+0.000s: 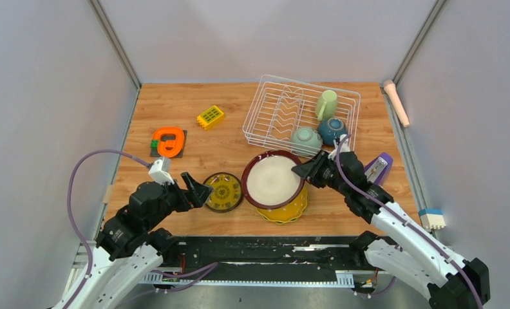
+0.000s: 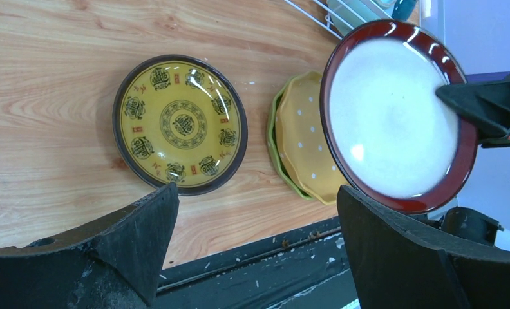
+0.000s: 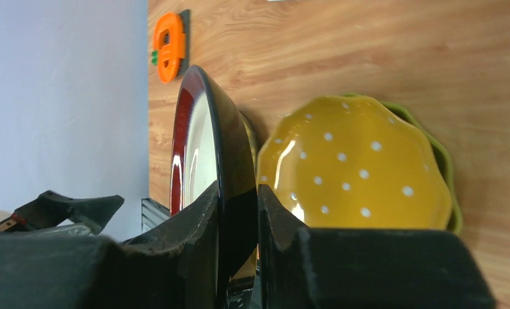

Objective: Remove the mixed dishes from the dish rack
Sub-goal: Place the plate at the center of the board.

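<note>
My right gripper (image 1: 304, 170) is shut on the right rim of the maroon-rimmed pale plate (image 1: 273, 179), holding it tilted above the orange dotted plate (image 1: 284, 211). The wrist view shows the fingers (image 3: 204, 215) clamping the plate's dark edge (image 3: 223, 154), with the orange plate (image 3: 358, 167) stacked on the green plate (image 3: 442, 161) behind. The left gripper (image 1: 204, 190) hangs open and empty (image 2: 257, 193) beside the small black yellow-patterned plate (image 2: 180, 123). In the dish rack (image 1: 265, 112) remain a light green mug (image 1: 326, 104), a mint bowl (image 1: 306, 138) and a teal bowl (image 1: 332, 130).
A yellow toy block (image 1: 210, 116) and an orange ring-shaped thing (image 1: 169, 141) lie at the left back of the table. A purple and white object (image 1: 379, 168) sits behind my right wrist. A black rail (image 2: 291, 270) runs along the near edge.
</note>
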Controlling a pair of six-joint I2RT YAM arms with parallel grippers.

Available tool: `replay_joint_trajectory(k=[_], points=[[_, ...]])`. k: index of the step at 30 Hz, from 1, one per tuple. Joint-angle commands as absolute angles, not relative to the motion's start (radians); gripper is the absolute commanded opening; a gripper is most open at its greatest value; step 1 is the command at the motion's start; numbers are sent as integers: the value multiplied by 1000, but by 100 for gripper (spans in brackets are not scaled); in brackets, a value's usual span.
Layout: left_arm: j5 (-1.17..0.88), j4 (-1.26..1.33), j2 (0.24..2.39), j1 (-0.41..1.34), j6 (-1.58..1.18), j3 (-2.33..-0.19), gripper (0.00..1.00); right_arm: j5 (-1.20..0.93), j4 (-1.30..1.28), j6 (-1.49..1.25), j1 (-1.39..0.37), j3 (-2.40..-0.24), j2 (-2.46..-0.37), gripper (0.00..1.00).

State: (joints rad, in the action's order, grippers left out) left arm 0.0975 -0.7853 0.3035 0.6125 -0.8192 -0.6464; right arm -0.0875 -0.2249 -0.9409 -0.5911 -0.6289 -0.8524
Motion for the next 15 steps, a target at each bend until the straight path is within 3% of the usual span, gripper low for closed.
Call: replay_joint_trajectory(k=[1,15], points=[[70,-746,304,608,-799,-627,100,-22,-135,-1128,-601,-605,-754,0],[37,-688,398,608,-805,-605,100,51,-186,-1154,-604,-468,-746,0]])
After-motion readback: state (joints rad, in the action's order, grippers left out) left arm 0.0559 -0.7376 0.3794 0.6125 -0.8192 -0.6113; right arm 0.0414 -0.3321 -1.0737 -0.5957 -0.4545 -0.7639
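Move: The right hand holds the maroon-rimmed plate by its edge; the yellow dotted plate, on top of the green one, lies about 14 cm below it, some 6 cm to its left and 4 cm nearer the base. The black-rimmed plate stands about 17 cm left of that stack and 2 cm farther out; the mint bowl is some 15 cm ahead of the hand and 3 cm to its right. From the left hand the stack is about 22 cm right, 3 cm ahead and 15 cm below. Lower the right gripper about 7 cm towards the yellow plate, easing it some 4 cm to the right and a little back so the maroon-rimmed plate comes over the stack. Keep the rim pinched while tipping the fingers down and turning them clockwise, about 10 degrees each. Let the open, empty left gripper sink about 2 cm, drifting slightly right. ##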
